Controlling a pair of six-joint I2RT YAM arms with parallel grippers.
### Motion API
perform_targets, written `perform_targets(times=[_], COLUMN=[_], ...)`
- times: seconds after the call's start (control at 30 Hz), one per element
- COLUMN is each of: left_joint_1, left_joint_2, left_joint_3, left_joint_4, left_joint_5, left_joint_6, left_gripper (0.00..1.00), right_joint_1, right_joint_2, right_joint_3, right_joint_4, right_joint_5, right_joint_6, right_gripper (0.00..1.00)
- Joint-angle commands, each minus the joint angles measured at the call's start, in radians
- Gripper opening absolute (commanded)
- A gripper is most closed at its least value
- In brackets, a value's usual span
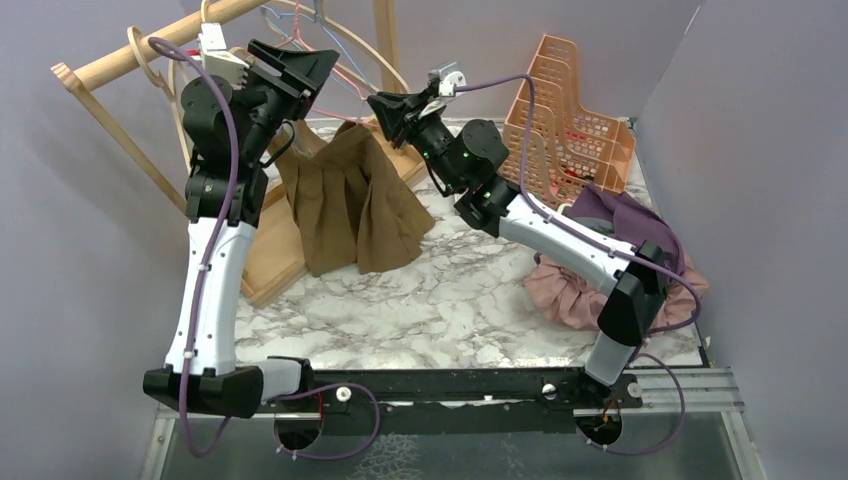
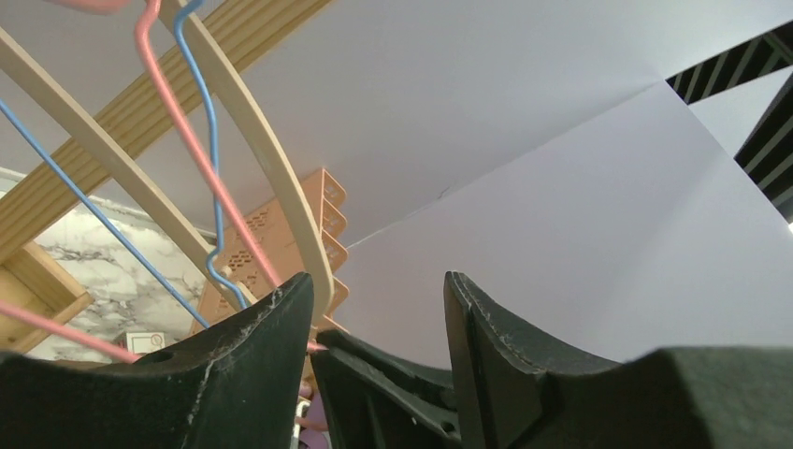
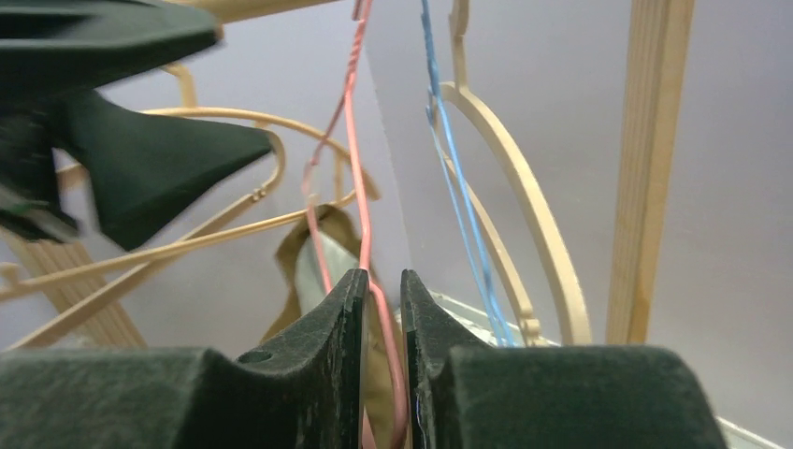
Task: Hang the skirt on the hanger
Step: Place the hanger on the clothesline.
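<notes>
A brown pleated skirt [image 1: 350, 200] hangs from a pink wire hanger [image 1: 343, 78] on the wooden rack, its hem resting on the marble table. In the right wrist view the pink hanger [image 3: 360, 187] runs down between the fingers of my right gripper [image 3: 383, 281]. The jaws stand slightly apart, wider than the wire, with the skirt [image 3: 309, 271] just behind. My right gripper [image 1: 380, 115] sits at the skirt's top right. My left gripper [image 1: 318, 75] is up by the hangers, above the skirt. In its own view the left gripper [image 2: 379, 290] is open and holds nothing.
The rack's wooden rod [image 1: 110, 65] carries a blue wire hanger [image 3: 454, 178] and wooden hangers [image 3: 524, 196]. Orange plastic baskets [image 1: 570, 110] stand at the back right. A pile of purple and pink clothes [image 1: 620, 220] lies under the right arm. Grey walls close in on both sides.
</notes>
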State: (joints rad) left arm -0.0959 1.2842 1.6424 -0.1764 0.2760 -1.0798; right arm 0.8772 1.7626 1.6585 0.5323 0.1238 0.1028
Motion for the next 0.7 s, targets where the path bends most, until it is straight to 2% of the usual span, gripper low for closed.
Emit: perform_targets(times=[0.0,0.13,0.17,0.2,0.27,0.43,0.5,0.67], left_joint_1=[-0.005,-0.005,-0.004,-0.005,-0.004,-0.004,-0.004,-0.005], left_joint_2=[-0.078,-0.114,-0.12,-0.125,-0.133,-0.139,-0.14,-0.178], left_joint_3=[-0.022,-0.038,-0.038,-0.038,-0.032,0.016,0.057,0.12], left_joint_4=[-0.027,-0.051,-0.059,-0.071,-0.094,-0.146,-0.175,-0.241], left_joint_5=[-0.008,0.01,0.015,0.017,0.005,-0.032,-0.071,-0.242], left_joint_6=[0.089,0.144,0.158,0.169,0.191,0.261,0.315,0.468], left_gripper=[0.57,0.57,0.57,0.57,0.57,0.58,0.58,0.58], right_joint_1=[-0.003,-0.003,-0.003,-0.003,-0.003,-0.003,-0.004,-0.004], right_joint_2=[-0.062,-0.082,-0.089,-0.094,-0.097,-0.164,-0.202,-0.28], right_joint_3=[-0.009,-0.006,-0.008,-0.005,0.011,-0.042,-0.06,-0.075], right_joint_4=[-0.039,-0.064,-0.068,-0.074,-0.105,-0.092,-0.097,-0.207], right_joint_5=[0.042,0.018,0.012,0.009,0.006,-0.011,-0.02,-0.064], right_joint_6=[-0.044,-0.043,-0.042,-0.043,-0.041,-0.063,-0.078,-0.088], right_gripper=[0.27,0.36,0.36,0.3,0.3,0.56,0.59,0.6])
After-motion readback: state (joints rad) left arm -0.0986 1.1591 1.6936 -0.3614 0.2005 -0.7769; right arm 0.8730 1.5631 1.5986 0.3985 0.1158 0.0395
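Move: The hanger is already hooked on the clothesline, its right end still between the right fingers. The hanger's middle is about 9 cm left and 4 cm ahead of the right hand, roughly level with it. The blue hanger is about 5 cm to the left and 9 cm ahead; the skirt hangs some 5 cm left, about 2 cm ahead and 15 cm below. From the left hand the hanger's middle is about 5 cm ahead, 3 cm left and 5 cm below. Open the right fingers wide to let go of the hanger's end, easing a little to the right at first, then draw the gripper right, back and up, roughly 7 cm clear of the hanger. Meanwhile bring the left gripper back about 5 cm and slightly left, away from the hanger, fingers staying open, rolling its left side up some 15 degrees. ##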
